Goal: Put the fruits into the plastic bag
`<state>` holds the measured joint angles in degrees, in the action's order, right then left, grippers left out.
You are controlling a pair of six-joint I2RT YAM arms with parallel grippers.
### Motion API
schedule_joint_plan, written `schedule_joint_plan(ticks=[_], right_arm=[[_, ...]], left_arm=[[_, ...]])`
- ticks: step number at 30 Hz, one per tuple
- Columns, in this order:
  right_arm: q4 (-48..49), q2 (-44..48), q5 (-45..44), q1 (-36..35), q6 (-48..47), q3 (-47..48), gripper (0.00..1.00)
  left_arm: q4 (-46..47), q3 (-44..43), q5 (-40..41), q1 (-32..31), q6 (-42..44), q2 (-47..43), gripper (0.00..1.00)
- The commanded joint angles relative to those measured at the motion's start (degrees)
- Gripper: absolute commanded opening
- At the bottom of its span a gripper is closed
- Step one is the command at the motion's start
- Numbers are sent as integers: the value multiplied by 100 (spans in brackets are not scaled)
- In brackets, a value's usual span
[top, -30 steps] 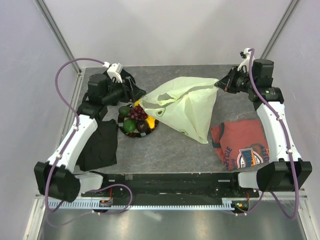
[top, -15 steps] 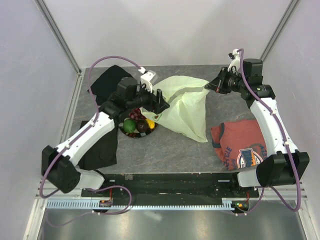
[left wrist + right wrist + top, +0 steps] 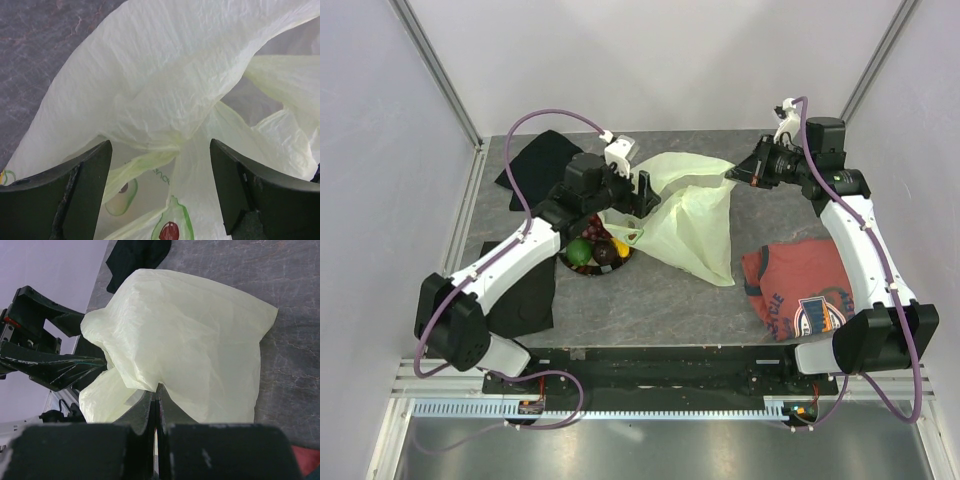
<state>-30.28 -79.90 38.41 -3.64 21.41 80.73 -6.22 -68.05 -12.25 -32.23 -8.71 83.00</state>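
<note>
The pale green plastic bag [image 3: 692,215] lies crumpled mid-table, one edge lifted. My right gripper [image 3: 732,178] is shut on that raised edge at the back right; in the right wrist view the bag [image 3: 190,335] bulges out from the pinched fingertips [image 3: 158,390]. My left gripper [image 3: 642,194] hovers open at the bag's left side. In the left wrist view its fingers [image 3: 90,170] stand wide apart with folds of the bag [image 3: 165,85] between them, untouched. The fruits [image 3: 596,249] sit on a dark plate beneath the left arm: a green one [image 3: 580,252], a dark brown one [image 3: 606,254], a small bunch of bananas [image 3: 621,246].
A red printed shirt [image 3: 800,290] lies at the front right. One black cloth [image 3: 520,290] lies at the front left and another [image 3: 540,160] at the back left. The left arm [image 3: 45,360] shows beside the bag in the right wrist view.
My left arm swung from beside the plate rightward to the bag's left edge, its jaws widening. My right gripper shifted slightly left, still pinching the bag.
</note>
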Motion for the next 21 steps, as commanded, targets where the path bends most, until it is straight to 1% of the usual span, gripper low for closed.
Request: schedule_joint_plan(ticks=[1, 4, 7, 8, 10, 11, 12, 13, 14, 18, 19, 20, 21], right_arm=[[260, 62, 237, -23, 30, 110, 0], [286, 53, 289, -23, 39, 92, 0], [339, 53, 316, -23, 30, 48, 0], [339, 53, 307, -23, 13, 31, 0], [339, -8, 272, -32, -31, 31, 0], [339, -26, 176, -23, -66, 57, 0], [339, -78, 114, -32, -128, 83, 0], [339, -113, -17, -23, -180, 109, 0], [339, -157, -79, -23, -233, 205, 0], [312, -587, -579, -40, -462, 654, 2], [312, -675, -694, -75, -558, 916, 3], [321, -755, -1043, -102, -602, 1049, 5], [313, -947, -1186, -137, -655, 1198, 8]], left_arm=[[1043, 196, -198, -64, -95, 181, 86], [1149, 196, -216, -64, -218, 383, 86], [1430, 187, -400, -64, -455, 611, 81], [1517, 152, -558, -64, -543, 682, 70], [1615, 12, -690, -64, -754, 822, 51], [1615, -41, -717, -64, -790, 840, 33], [1589, -94, -682, -56, -825, 832, 23], [1554, -199, -552, -56, -843, 771, 4], [1510, -252, -489, -56, -843, 718, 2], [1387, -542, -541, 58, -974, 437, 1], [1369, -586, -611, 146, -1070, 306, 2], [1369, -604, -655, 208, -1184, 252, 2], [1378, -630, -699, 278, -1490, 191, 1]])
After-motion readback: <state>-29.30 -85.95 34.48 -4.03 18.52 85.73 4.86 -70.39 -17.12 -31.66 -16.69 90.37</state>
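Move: The loose fold at the bag's mouth hangs between my open left fingers, about 2 cm ahead, 4 cm right and 4 cm below my left hand. My right hand still pinches the rim some 17 cm right of my left hand, 2 cm ahead and 3 cm higher. The fruit plate sits about 5 cm back, 10 cm left and 20 cm down from my left hand. From my right hand, the fold is roughly 13 cm left, 1 cm back and 7 cm lower. I ease my open left hand about 3.5 cm to the right and as far down onto the bag's loose mouth fold, creeping slightly forward, and close the fingers fully to pinch it. Then I lift about 4 cm with the film held, while my right hand, keeping its own pinch on the rim, starts forward by some 3.5 cm. ##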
